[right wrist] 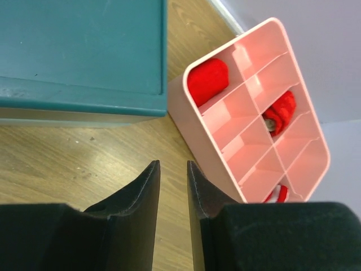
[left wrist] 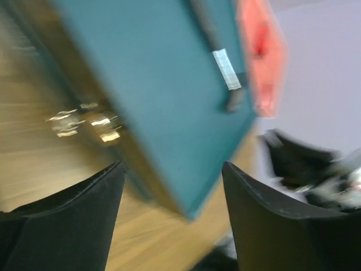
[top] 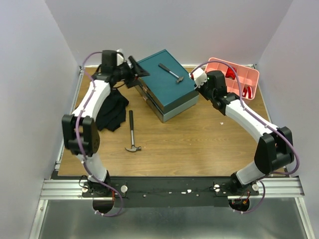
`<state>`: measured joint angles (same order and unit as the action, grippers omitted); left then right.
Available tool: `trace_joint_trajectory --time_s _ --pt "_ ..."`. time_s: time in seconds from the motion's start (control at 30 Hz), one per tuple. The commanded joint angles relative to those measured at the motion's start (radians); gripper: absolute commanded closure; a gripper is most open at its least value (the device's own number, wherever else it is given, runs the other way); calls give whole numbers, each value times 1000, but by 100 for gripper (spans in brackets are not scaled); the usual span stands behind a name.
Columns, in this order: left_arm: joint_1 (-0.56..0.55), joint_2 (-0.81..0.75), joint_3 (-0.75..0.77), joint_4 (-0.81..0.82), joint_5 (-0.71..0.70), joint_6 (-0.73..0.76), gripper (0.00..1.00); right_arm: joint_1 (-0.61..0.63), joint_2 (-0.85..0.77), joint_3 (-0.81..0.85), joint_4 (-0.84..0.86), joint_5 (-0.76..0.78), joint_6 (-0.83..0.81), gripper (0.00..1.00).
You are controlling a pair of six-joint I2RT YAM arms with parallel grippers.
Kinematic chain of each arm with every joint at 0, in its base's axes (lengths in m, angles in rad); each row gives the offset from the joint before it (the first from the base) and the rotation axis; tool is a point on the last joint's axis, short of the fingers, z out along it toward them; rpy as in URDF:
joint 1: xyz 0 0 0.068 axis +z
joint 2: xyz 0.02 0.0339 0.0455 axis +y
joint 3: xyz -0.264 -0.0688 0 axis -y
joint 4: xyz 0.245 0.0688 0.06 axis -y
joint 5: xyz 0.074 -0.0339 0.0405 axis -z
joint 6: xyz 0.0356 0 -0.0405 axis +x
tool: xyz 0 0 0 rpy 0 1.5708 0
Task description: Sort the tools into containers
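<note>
The teal drawer box [top: 167,89] stands at the back middle of the table, and a dark-handled hammer [top: 171,72] lies on its lid. A second hammer [top: 131,132] rests on the wood in front of the box's left end. My left gripper [top: 136,67] hovers at the box's back-left corner. In the blurred left wrist view it [left wrist: 172,165] is wide open and empty, above the box [left wrist: 169,84] and the lid hammer [left wrist: 224,65]. My right gripper [right wrist: 172,162] is at the box's right end [right wrist: 84,51], jaws a narrow gap apart over bare wood, holding nothing.
A pink compartment tray [top: 235,78] with red items stands right of the box, close to my right wrist. A black cloth [top: 112,112] lies at the left, beside my left arm. Walls close in the table on three sides.
</note>
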<state>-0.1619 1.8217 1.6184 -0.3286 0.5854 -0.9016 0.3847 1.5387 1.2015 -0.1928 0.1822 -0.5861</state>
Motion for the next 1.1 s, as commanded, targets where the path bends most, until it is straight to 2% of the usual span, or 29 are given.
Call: trace_joint_trajectory --time_s 0.0,0.07,0.13,0.27,0.43,0.77,0.93,1.07 --pt "-8 -117 -106 -421 -279 532 27 2 67 23 9 -50 55 66" --pt "-10 -131 -199 -507 -416 561 36 2 86 43 0 -61 68 66" --pt "-11 -165 -279 -512 -516 561 40 3 109 70 -7 -73 81 66" --pt "-34 -167 -394 -524 -578 607 44 3 126 87 -2 -75 91 65" --pt "-67 -116 -397 -543 -630 607 42 3 89 26 13 -76 88 63" --pt "-113 36 -379 -495 -627 595 43 3 -20 -106 33 -95 85 62" --pt "-122 103 -318 -487 -596 601 44 2 -51 -157 35 -98 80 62" --pt "-126 76 -275 -509 -520 603 53 3 -60 -174 33 -104 80 62"
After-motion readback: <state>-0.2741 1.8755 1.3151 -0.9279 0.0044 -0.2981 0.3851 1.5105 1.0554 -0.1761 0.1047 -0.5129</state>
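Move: The hammer left on the table has its middle about 18 cm back and 8 cm to the left of the left hand, some 23 cm lower. The black cloth lies about 14 cm left of that hammer and 14 cm farther out. The green tool cabinet is some 9 cm right and 2 cm ahead of this hand, its middle 15 cm below; the placed hammer lies on its lid, 14 cm right and 5 cm ahead. From the right hand, the table hammer is roughly 32 cm left, 14 cm back and 18 cm down. The left hand heads away from the cabinet to the table hammer, about 22 cm down, 17 cm back and 10 cm left, its wrist swinging some 65 degrees until the fingers point straight down. They close partway and stop where grip meets shaft, the right-hand finger close at the hammer; touch can't be made out. Near the cabinet's right corner, the empty right hand sinks about 5 cm and draws back slightly. ##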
